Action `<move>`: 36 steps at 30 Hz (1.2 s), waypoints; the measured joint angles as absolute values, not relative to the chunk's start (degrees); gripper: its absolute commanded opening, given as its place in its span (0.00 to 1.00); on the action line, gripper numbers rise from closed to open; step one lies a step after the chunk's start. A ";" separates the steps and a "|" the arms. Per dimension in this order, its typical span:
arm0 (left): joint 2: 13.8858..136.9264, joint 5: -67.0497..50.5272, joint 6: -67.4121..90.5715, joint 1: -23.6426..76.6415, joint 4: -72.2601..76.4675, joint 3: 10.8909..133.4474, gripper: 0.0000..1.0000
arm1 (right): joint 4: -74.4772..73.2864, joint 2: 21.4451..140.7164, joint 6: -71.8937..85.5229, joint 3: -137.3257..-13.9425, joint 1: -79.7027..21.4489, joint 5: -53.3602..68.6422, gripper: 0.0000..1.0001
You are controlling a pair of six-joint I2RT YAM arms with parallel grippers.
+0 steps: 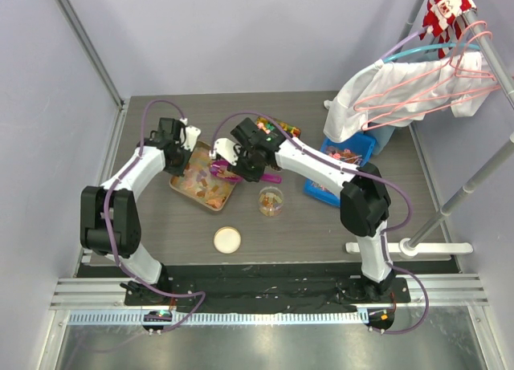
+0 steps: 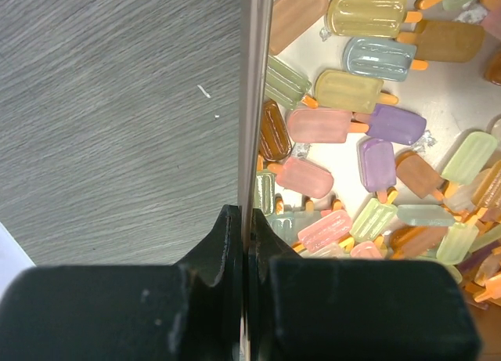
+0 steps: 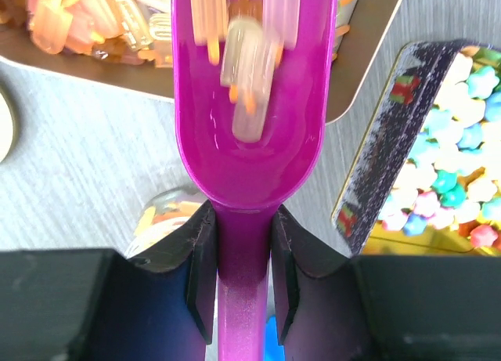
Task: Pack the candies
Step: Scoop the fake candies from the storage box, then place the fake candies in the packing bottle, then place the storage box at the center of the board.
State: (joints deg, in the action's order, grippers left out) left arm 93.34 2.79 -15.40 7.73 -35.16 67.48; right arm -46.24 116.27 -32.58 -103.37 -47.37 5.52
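The candies [image 2: 368,134] are small popsicle-shaped gummies in pink, yellow, purple, green and orange, heaped in a shallow metal tray [image 1: 180,185]. My left gripper [image 2: 249,220] is shut on the tray's thin rim [image 2: 252,102] at its far left corner [image 1: 186,141]. My right gripper [image 3: 244,220] is shut on the handle of a magenta scoop [image 3: 250,149]. Its bowl holds a few blurred candies [image 3: 249,71] and hangs over the tray's far right part. A small clear jar [image 1: 271,201] with some candies in it stands just right of the tray, below the scoop's handle.
A round pale lid [image 1: 227,240] lies in front of the tray. A dark box of star-shaped sweets [image 3: 438,157] sits behind the right arm. A blue bin [image 1: 351,156] stands at the right, with clothes on hangers [image 1: 418,85] above it.
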 measured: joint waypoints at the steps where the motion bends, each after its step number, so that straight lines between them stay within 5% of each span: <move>1: 93.38 2.79 -15.38 7.70 -35.16 67.48 0.00 | -46.13 115.50 -32.38 -102.56 -47.11 5.87 0.01; 22: 95.74 -0.97 -15.14 5.76 -35.03 68.71 0.00 | -53.98 93.21 -38.28 -86.52 -43.70 2.33 0.01; 36: 103.59 -3.11 -16.53 -5.91 -36.82 81.32 0.00 | -62.57 89.49 -46.83 -79.79 -40.12 -8.05 0.01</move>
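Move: My right hand holds the loaded scoop by its handle; the round clear storage box stands about 7 cm back and 6 cm to the right of it, some 7 cm below. From the same hand the popsicle tray lies level with it and 13 cm left, the black candy tray 10 cm ahead and 5 cm right. My left hand pinches the popsicle tray's left rim, the tray's middle about 8 cm to its right, the storage box 26 cm right and 9 cm back. I carry the loaded scoop right, away from the popsicle tray, about 19 cm and some 6 cm back, rising about 5 cm then sinking a little, bringing the blade close to the storage box while my wrist rolls about 20 degrees, left side down; my grip stays shut on the handle. After a pause my left hand, still pinching the rim, draws the tray left and forward, about 9 cm, turning it slightly counter-clockwise. ##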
